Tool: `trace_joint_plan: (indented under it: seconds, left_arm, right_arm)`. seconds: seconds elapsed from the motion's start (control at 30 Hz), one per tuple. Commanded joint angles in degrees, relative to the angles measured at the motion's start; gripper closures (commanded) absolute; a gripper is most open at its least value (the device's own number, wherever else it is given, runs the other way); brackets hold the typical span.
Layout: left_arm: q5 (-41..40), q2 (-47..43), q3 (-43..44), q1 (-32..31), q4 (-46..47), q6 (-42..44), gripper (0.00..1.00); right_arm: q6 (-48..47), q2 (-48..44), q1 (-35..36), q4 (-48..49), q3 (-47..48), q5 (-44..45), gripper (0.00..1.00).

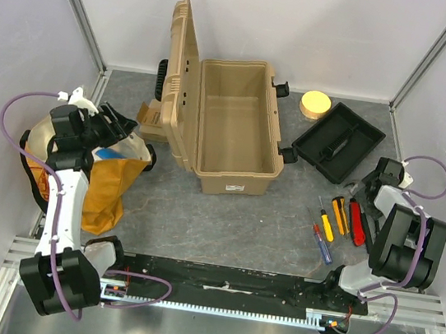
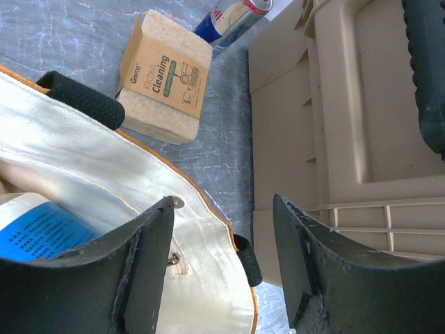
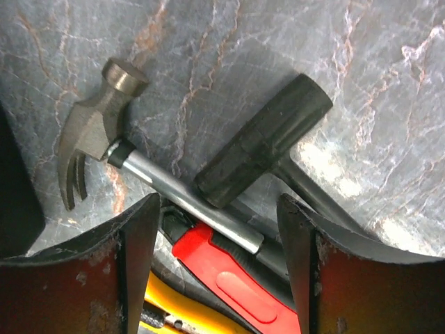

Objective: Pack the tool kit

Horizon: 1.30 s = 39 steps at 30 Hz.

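Note:
The tan toolbox (image 1: 237, 127) stands open mid-table, its lid (image 1: 181, 78) upright on the left. Its black inner tray (image 1: 339, 142) lies to the right of it. Yellow, red and blue-handled tools (image 1: 338, 221) lie in a row by the right arm. My right gripper (image 3: 219, 243) hovers open over a steel claw hammer (image 3: 87, 149), a black mallet head (image 3: 264, 139) and a red handle (image 3: 236, 278), gripping none of them. My left gripper (image 2: 222, 236) is open above the rim of the cloth bag (image 2: 208, 278), one finger over its white lining, the other over the toolbox wall (image 2: 348, 139).
A cardboard box of cleaning sponges (image 2: 167, 76) and a drink can (image 2: 233, 17) lie between the bag and the toolbox lid. A round yellow roll (image 1: 315, 105) sits at the back right. White walls enclose the table on three sides.

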Motion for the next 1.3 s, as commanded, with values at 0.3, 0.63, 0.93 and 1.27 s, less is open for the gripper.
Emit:
trace_joint_plan:
  seconds: [0.3, 0.63, 0.93, 1.27]
  left_arm:
    - [-0.3, 0.1, -0.2, -0.9, 2.3, -0.1, 0.36]
    - [-0.4, -0.5, -0.3, -0.8, 2.3, -0.2, 0.36]
    - [-0.6, -1.4, -0.4, -0.8, 2.3, -0.3, 0.36]
    - [-0.7, -1.9, -0.3, -0.8, 1.9, -0.4, 0.36]
  right_arm:
    - [-1.2, 4.1, 0.3, 5.7, -0.3, -2.4, 0.55]
    - [-3.7, 4.5, 4.3, 4.2, 1.6, -1.9, 0.9]
    - [-3.8, -3.3, 7.0, -0.9, 5.0, 3.8, 1.0]
    - [-2.8, -13.5, 9.0, -7.4, 13.9, 2.9, 1.0]
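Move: Right between the right hand's open fingers, barely 1 cm below the hand point, lies the claw hammer's shaft, its middle about 1 cm ahead and its head farther out. The red cutters sit some 4 cm back and 4 cm left, the yellow pliers about 2 cm back and 10 cm left; the black mallet's head is roughly 4 cm ahead, 5 cm right. From the left hand the hammer is some 90 cm right, 2 cm back and 22 cm lower. Sliding about 3.5 cm forward and 2 cm left along the shaft at table height, the right hand shuts its open fingers on the claw hammer and turns slightly counter-clockwise. Keeping the shaft pinched behind the head, it draws back a little, then lifts about 7 cm, edging forward again as the fingertips tilt up slightly. ##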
